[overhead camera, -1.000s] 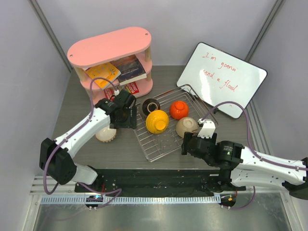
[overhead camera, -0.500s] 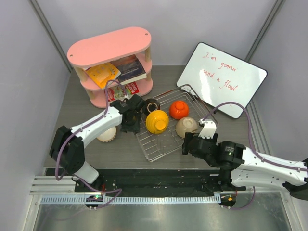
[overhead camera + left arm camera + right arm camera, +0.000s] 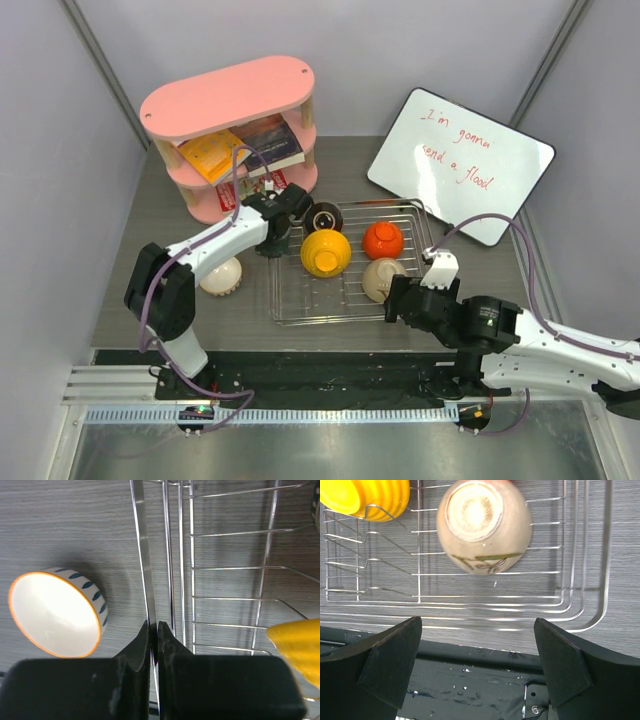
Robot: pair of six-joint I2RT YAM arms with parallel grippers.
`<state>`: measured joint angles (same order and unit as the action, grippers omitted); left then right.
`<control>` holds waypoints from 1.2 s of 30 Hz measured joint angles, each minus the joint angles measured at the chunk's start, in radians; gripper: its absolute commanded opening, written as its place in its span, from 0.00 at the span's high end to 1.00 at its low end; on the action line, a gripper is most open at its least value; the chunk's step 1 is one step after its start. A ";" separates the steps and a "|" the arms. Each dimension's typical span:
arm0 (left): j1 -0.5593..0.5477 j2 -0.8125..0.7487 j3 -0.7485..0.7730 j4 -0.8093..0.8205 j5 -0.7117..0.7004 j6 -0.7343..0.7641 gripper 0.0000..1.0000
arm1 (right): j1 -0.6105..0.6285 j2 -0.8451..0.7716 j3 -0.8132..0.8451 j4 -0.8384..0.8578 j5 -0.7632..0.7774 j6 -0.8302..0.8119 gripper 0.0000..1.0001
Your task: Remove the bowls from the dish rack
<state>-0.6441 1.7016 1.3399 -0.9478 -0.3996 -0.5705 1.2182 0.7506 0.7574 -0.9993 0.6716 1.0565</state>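
The silver wire dish rack (image 3: 330,298) lies mid-table, square to the front edge. It holds a yellow ribbed bowl (image 3: 325,252), an orange-red bowl (image 3: 383,240), a cream bowl (image 3: 383,279) and a dark bowl (image 3: 323,217), all upside down. My left gripper (image 3: 283,228) is shut on the rack's left rim wire (image 3: 141,555), fingertips pinched together (image 3: 154,630). A white bowl (image 3: 221,275) with an orange rim and blue marks (image 3: 52,614) stands upright on the table left of the rack. My right gripper (image 3: 398,300) is open and empty at the rack's front edge (image 3: 495,600), just near of the cream bowl (image 3: 482,525).
A pink oval shelf (image 3: 230,100) with books stands at the back left. A whiteboard (image 3: 460,160) with red writing lies at the back right, close to the rack's far right corner. The black base strip (image 3: 470,675) runs along the near edge.
The rack, tilted before, has swung round to lie square to the table's front edge, bowls riding with it. My left gripper moved right and farther back, holding the rim.
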 measured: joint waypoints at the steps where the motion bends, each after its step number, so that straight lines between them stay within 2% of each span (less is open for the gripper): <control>1: -0.002 0.009 0.005 -0.006 -0.017 0.016 1.00 | 0.000 -0.006 0.000 -0.005 0.000 0.002 0.00; 8: 0.014 0.024 0.013 -0.012 -0.056 0.058 0.97 | 0.000 -0.024 -0.005 -0.027 0.001 0.013 0.00; 10: 0.028 0.030 0.019 -0.012 -0.057 0.071 0.89 | 0.000 -0.019 -0.005 -0.027 0.001 0.013 0.00; 12: 0.042 0.041 0.031 -0.016 -0.063 0.092 0.63 | 0.000 -0.017 -0.005 -0.027 0.001 0.013 0.00; 13: 0.047 0.048 0.037 -0.021 -0.070 0.108 0.58 | 0.000 -0.017 -0.005 -0.027 0.001 0.013 0.00; 14: 0.052 0.053 0.040 -0.025 -0.081 0.120 0.48 | 0.000 -0.014 -0.005 -0.028 0.001 0.013 0.00; 15: 0.057 0.055 0.040 -0.031 -0.087 0.130 0.45 | 0.000 -0.013 -0.005 -0.027 0.001 0.013 0.00; 17: 0.063 0.055 0.040 -0.042 -0.098 0.139 0.42 | 0.000 -0.013 -0.005 -0.027 0.002 0.013 0.00; 23: 0.069 0.013 0.040 -0.041 -0.097 0.140 0.40 | 0.000 -0.001 -0.005 -0.027 0.007 0.013 0.00; 27: 0.069 -0.071 0.038 -0.027 -0.028 0.155 0.38 | 0.000 0.022 -0.005 -0.027 0.007 0.011 0.00; 31: 0.070 -0.199 0.004 0.049 0.162 0.192 0.28 | 0.000 0.044 -0.005 -0.025 0.007 0.004 0.00; 32: 0.069 -0.230 -0.013 0.073 0.212 0.198 0.23 | 0.000 0.048 -0.005 -0.024 0.007 0.003 0.00; 36: 0.069 -0.310 -0.072 0.161 0.404 0.238 0.19 | 0.000 0.066 -0.005 -0.016 0.006 -0.001 0.00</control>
<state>-0.5747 1.3918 1.2675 -0.7864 0.0040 -0.3328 1.2182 0.8162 0.7525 -1.0149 0.6781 1.0554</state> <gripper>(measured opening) 0.793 0.996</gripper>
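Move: The left hand already has the dish rack's left rim between its shut fingers, right at the hand point. From there the yellow bowl in the rack is about 11 cm to the right and 1 cm back, nearly level; the black bowl is 10 cm right and 6 cm ahead; the unloaded white bowl sits about 12 cm left, 6 cm back and lower. For the right hand that rim lies some 31 cm left, 12 cm ahead and 5 cm down. Still pinching the rack's left rim, the left hand drags the rack about 4 cm to the left and 2 cm forward, staying level, and its fingers open and let go towards the end of that pull. It then rises about 8 cm clear of the rim and swings some 8 cm back to the right, towards the space above the yellow bowl, drifting back a little as the fingers open wider, the left side of the hand dips some 30 degrees and the wrist turns clockwise. ##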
